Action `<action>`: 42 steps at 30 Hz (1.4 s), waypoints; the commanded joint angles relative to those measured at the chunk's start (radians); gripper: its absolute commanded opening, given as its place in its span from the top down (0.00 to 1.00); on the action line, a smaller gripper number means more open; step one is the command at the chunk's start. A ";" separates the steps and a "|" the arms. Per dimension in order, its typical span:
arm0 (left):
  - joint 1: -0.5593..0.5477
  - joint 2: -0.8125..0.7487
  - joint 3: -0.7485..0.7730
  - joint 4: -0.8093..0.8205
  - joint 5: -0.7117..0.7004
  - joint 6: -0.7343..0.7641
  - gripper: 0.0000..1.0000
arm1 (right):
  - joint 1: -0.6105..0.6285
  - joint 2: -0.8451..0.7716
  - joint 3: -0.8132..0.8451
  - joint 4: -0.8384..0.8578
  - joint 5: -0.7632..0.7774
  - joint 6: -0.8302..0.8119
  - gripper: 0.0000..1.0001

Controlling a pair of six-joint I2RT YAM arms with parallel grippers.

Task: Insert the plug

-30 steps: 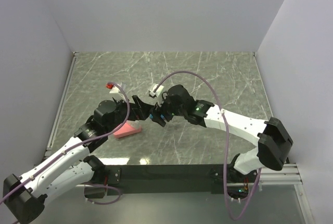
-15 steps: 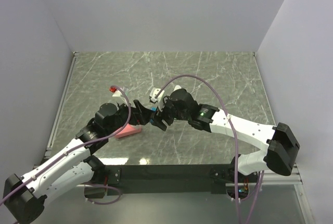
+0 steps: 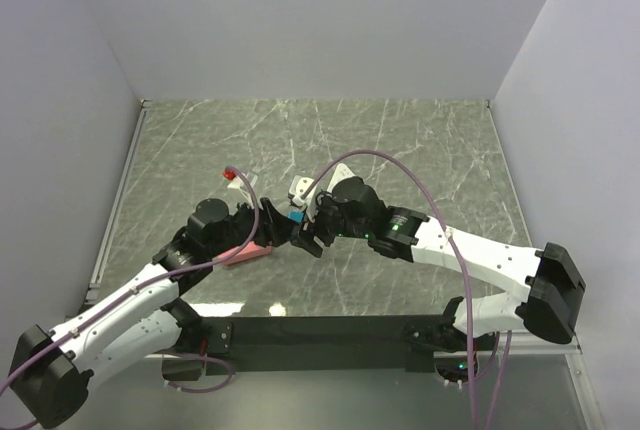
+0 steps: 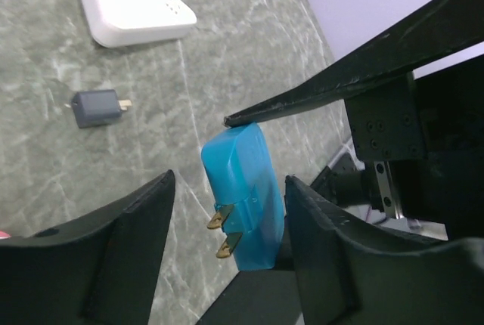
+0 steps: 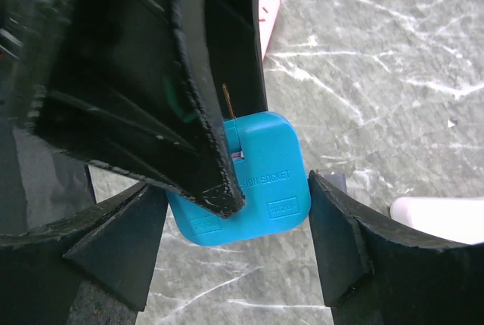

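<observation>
The plug (image 4: 242,166) is a blue square adapter with two brass prongs, held above the table. In the right wrist view my right gripper (image 5: 234,189) is shut on the plug (image 5: 268,159), one finger on each side edge. My left gripper (image 4: 229,189) stands around the same plug. Its right finger (image 4: 325,242) is close beside the plug, and its left finger (image 4: 128,249) is apart from the prongs. In the top view both grippers meet at the plug (image 3: 297,218) in mid table. A white power strip (image 4: 128,0) lies flat on the table beyond.
A small grey plug (image 4: 97,107) lies on the marble table near the power strip (image 3: 298,188). A pink block (image 3: 248,250) sits under the left arm. Purple cables arc over both arms. Grey walls close in the left, back and right.
My left gripper has come in around the blue plug and its jaws have narrowed. The right arm has shifted slightly nearer, still holding the plug.
</observation>
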 commanded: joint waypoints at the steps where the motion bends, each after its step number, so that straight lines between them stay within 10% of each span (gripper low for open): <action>1: 0.016 0.007 -0.019 0.096 0.106 -0.025 0.39 | 0.017 -0.037 -0.003 0.051 0.004 -0.026 0.93; 9: 0.051 0.030 -0.050 0.191 0.249 -0.059 0.69 | 0.028 -0.036 -0.007 0.054 0.036 -0.032 0.91; 20: 0.152 -0.002 -0.073 0.254 0.286 -0.085 0.87 | 0.026 -0.077 -0.003 0.063 0.137 -0.014 0.23; 25: 0.247 -0.027 -0.044 0.241 0.304 -0.065 0.88 | -0.015 -0.157 -0.017 0.101 0.196 0.029 0.19; 42: 0.280 -0.183 -0.037 0.366 0.186 -0.005 0.87 | -0.211 -0.088 -0.027 0.481 -0.408 0.473 0.20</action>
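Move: The blue plug is in my right hand's fingers, its middle about at that hand point, perhaps 1 cm forward and 1 cm to the left. From my left hand, whose open fingers straddle it, it lies some 3 cm to the right at the same height. On the table, some 17 cm below my left hand, the grey plug is about 11 cm ahead and 5 cm right, the white block some 21 cm ahead and 15 cm right, and the pink power strip 3 cm ahead and 16 cm left. I close my left fingers on the prong end of the blue plug, easing about 1 cm back and right, while my right hand keeps its hold. Then my right fingers slacken and let go, and that hand rises about 9 cm, swinging right and forward and then back, fingers tipping up some 25 degrees. My left hand carries the plug up about 7 cm, left 5 cm and a little forward, tilting up. ##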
